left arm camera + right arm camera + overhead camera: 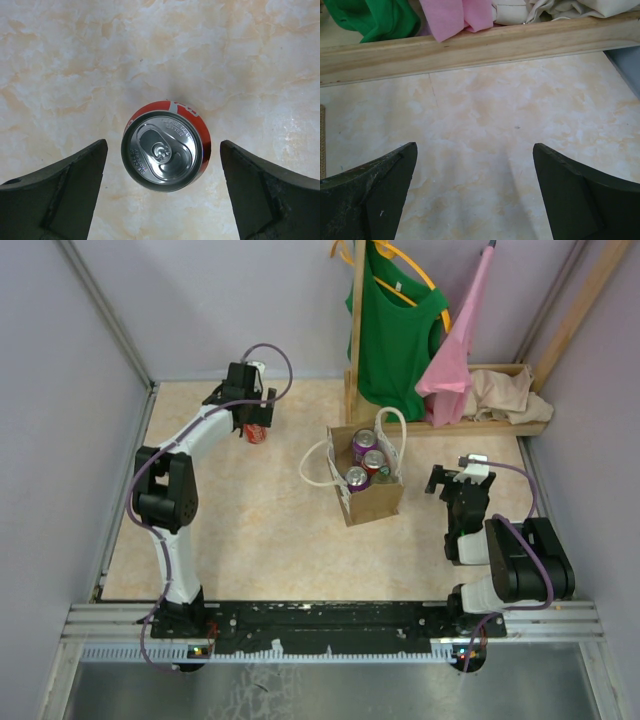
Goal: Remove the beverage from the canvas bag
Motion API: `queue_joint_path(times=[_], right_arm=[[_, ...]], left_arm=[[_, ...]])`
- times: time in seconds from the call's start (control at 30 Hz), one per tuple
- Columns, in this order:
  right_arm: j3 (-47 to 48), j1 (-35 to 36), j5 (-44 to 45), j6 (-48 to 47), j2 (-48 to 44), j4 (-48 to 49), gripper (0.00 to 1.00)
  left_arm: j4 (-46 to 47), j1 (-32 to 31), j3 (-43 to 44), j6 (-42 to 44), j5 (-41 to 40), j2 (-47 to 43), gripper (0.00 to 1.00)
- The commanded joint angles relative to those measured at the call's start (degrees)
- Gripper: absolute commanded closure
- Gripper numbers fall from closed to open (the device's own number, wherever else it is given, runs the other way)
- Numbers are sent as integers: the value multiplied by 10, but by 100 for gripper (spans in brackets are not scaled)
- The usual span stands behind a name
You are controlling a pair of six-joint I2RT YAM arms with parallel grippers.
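Note:
The tan canvas bag (pixel 372 498) with white rope handles stands upright mid-table. Inside it show two purple cans (pixel 364 444) and a red can (pixel 375 461). A red can (pixel 166 145) stands upright on the table at the far left, also seen in the top view (pixel 256 432). My left gripper (pixel 164 167) hangs above it, open, with the jaws apart on either side and not touching the can. My right gripper (pixel 475 170) is open and empty over bare table to the right of the bag (pixel 452 480).
A wooden clothes rack (pixel 356 330) holds a green shirt (pixel 396 330) and a pink garment (pixel 455 350) at the back. Its base rail (pixel 480 47) lies just ahead of my right gripper. A beige cloth heap (pixel 510 395) lies on the base. Grey walls enclose the table.

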Motion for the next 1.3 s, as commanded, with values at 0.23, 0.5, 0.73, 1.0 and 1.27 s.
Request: queue_joint_path(times=[0.23, 0.5, 0.73, 1.0, 1.27], right_arm=[[12, -1, 0, 5, 0, 25, 1], [12, -1, 0, 5, 0, 24, 1], [12, -1, 0, 5, 0, 25, 1], [11, -1, 0, 5, 0, 25, 1], [12, -1, 0, 5, 0, 25, 1]], left_arm=[[-1, 3, 14, 4, -7, -47, 0], [9, -6, 1, 12, 18, -136, 0], [9, -47, 5, 40, 65, -183, 0], [13, -160, 45, 98, 176, -144, 5], [25, -197, 94, 67, 320, -60, 37]])
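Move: The left hand's open fingers still straddle the red can just set down, its middle some 3 cm below them. The far purple can in the canvas bag stands about 29 cm right, 5 cm back and 3 cm lower; from that purple can, the Coke can is roughly 6 cm back and 2 cm right, the near purple can 11 cm back and 3 cm left. From the right hand the far purple can is about 25 cm left, 10 cm ahead. Left hand rises 15 cm off the red can, swings some 23 cm right towards the bag, fingers narrowing. ##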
